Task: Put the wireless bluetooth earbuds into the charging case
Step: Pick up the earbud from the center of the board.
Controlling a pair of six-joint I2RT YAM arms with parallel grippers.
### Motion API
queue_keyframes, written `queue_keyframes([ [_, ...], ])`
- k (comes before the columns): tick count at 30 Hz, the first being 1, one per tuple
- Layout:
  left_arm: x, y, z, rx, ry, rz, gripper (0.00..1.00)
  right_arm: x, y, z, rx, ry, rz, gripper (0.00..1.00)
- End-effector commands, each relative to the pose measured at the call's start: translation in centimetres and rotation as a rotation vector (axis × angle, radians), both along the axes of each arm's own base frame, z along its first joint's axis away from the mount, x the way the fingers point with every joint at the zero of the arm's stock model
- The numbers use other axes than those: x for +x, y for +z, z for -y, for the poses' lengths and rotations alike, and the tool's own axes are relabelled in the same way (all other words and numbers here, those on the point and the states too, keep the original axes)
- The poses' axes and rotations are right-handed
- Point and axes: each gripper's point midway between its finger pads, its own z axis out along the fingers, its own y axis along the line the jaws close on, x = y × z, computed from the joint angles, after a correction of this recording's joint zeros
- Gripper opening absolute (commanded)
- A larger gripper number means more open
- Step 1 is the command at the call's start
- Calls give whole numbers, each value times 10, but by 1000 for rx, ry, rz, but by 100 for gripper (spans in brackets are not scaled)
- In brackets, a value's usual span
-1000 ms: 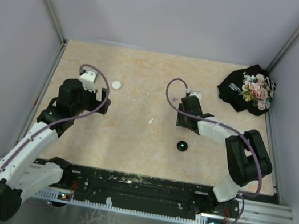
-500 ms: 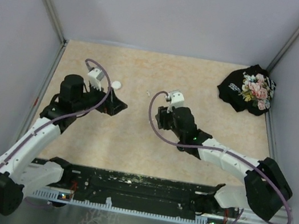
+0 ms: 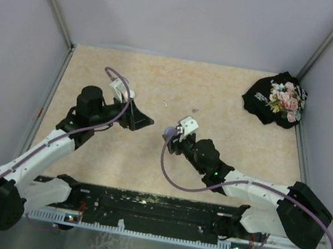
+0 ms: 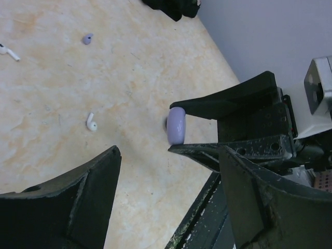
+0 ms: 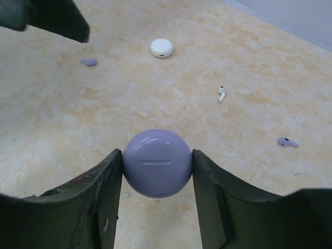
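Note:
My right gripper (image 5: 157, 155) is shut on a round lavender charging case (image 5: 157, 163), its lid closed, held well above the table near the middle (image 3: 169, 131). My left gripper (image 4: 170, 150) is open and empty, its fingers pointing at the case (image 4: 176, 125) from the left, a short gap away. Loose earbuds lie on the table: a white earbud (image 4: 91, 122), a purple earbud (image 4: 87, 38) and another white earbud (image 4: 8, 51) farther off. The right wrist view shows a purple earbud (image 5: 287, 141), a white earbud (image 5: 221, 93) and a second purple earbud (image 5: 88, 61).
A closed round white case (image 5: 162, 47) sits on the table beyond the lavender one. A black cloth with a flower print (image 3: 277, 99) lies at the back right corner. Grey walls enclose the table on three sides.
My right gripper carried the lavender case left and up, to the table's middle. My left gripper swung right toward it and its jaws narrowed a little.

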Motion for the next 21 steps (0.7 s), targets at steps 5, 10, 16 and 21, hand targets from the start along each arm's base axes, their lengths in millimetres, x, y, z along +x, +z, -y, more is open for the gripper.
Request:
queue_keyframes([
  [5,-4,-7,38,-26,-71,1,73,-11,48,-15,98,78,207,42],
  [10,-3,-20,49,2,-86,-24,67,-14,48,-18,105,99,226,42],
  [16,-1,-27,59,20,-110,-28,59,-13,43,-20,87,106,233,42],
  [21,0,-28,65,14,-135,-30,53,-15,42,-23,78,120,239,42],
])
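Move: The purple charging case, still gripped by the right hand just at its fingertips, lies about 9 cm to the right of the left hand, level with it fore and aft and some 6 cm lower. On the board below, around 22 cm under the left hand, a white earbud lies 7 cm ahead and 9 cm right; a farther white earbud is some 20 cm ahead and 6 cm right, and a purple earbud roughly 19 cm ahead and 18 cm right. The purple case is held up by the right hand, which keeps its grip, rises about 2 cm with a slight drift left and tips its fingers upward some 10 degrees. The left hand comes to it, some 5 cm to its right and nearly as far down, slowing at the end, its fingers closing partway until the finger nearer the bases meets the case's rim. ##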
